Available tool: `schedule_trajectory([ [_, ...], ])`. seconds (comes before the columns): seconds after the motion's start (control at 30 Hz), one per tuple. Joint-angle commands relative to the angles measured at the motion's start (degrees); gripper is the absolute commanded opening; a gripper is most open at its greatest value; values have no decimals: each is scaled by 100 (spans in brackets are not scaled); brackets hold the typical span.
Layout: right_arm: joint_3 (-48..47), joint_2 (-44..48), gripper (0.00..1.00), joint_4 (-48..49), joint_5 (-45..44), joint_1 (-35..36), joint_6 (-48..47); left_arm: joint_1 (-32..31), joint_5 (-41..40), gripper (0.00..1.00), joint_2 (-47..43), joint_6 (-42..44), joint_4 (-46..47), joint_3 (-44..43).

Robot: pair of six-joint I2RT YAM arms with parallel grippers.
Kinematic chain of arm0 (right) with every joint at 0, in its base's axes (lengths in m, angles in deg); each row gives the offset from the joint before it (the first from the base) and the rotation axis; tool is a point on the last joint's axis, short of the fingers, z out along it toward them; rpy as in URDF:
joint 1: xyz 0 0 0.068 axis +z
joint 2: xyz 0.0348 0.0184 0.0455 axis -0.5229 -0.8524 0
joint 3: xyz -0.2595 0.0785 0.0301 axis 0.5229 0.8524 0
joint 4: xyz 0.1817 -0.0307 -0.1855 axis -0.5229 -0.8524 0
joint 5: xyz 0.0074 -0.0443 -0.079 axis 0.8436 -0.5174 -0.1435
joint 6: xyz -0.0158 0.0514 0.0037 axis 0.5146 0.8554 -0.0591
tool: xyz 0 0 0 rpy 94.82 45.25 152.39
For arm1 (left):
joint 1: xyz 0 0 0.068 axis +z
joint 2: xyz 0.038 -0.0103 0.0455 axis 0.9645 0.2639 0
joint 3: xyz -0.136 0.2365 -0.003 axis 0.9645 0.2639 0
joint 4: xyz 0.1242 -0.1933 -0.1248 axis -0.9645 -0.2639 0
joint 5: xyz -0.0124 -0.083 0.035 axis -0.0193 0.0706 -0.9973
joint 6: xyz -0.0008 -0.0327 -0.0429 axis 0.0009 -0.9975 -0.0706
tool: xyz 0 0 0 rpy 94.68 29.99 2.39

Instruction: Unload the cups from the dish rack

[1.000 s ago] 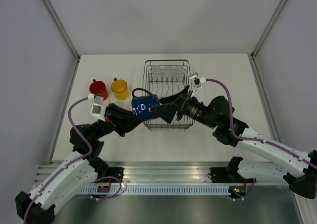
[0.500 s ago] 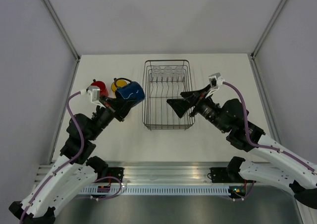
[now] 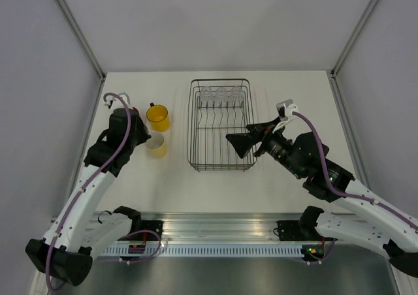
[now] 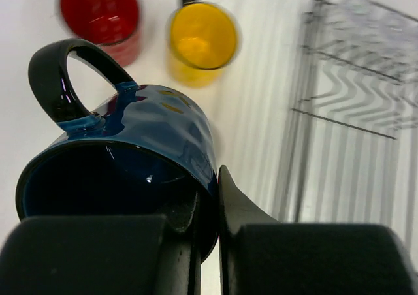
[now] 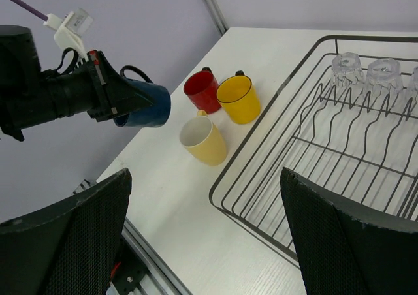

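My left gripper (image 4: pixel 208 192) is shut on the rim of the dark blue mug (image 4: pixel 134 155), one finger inside and one outside. The mug hangs tilted, just in front of the red mug (image 5: pixel 202 91) and above the table. Beside the red mug stand the orange-yellow mug (image 3: pixel 157 117) and the cream mug (image 3: pixel 155 145). In the top view the left arm hides the blue and red mugs. The dish rack (image 3: pixel 221 161) holds three clear glass tumblers (image 3: pixel 222 93) at its far end. My right gripper (image 3: pixel 236 145) is open and empty over the rack's near right corner.
The three set-down mugs cluster between the rack and the table's left edge (image 3: pixel 88 145). The enclosure's grey walls stand on the left, right and far sides. An aluminium rail (image 3: pixel 215 226) runs along the near edge.
My left arm has carried the blue mug from the rack's near left corner leftward to beside the red mug. My right gripper drew back slightly to the right, still open.
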Motion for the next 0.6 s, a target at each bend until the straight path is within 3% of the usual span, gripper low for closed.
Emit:
schedule_trajectory([
  [0.0, -119, 110, 98, -118, 4, -24, -173, 863, 521, 2, 195, 355, -318, -435],
  [0.37, -110, 286, 98, -294, 311, -24, -551, 1838, 1930, 2, 1566, 1420, -872, -954],
  [0.57, -163, 357, 98, -408, 558, -32, -762, 2147, 1983, 2, 1839, 1667, -960, -1050],
])
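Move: The left hand, already holding the blue cup, has an empty patch of table to fill, about 10 cm to its left, about 1 cm ahead and some 20 cm below. The cream cup stands almost under that hand, about 2 cm ahead and 1 cm left; the yellow cup is 13 cm ahead and 1 cm left, the red cup 13 cm ahead and 11 cm left, all about 20 cm lower. From the right hand the patch lies about 37 cm left, 6 cm ahead and 31 cm below. Down and to its left, the left hand carries the blue cup towards the empty patch beside the cream cup, sinking nearly 8 cm and going about 6 cm left. Most of the leftward swing comes first, then mainly descent, while the wrist tips the fingers some 25 degrees further down. Its fingers keep their pinch on the cup's wall. ##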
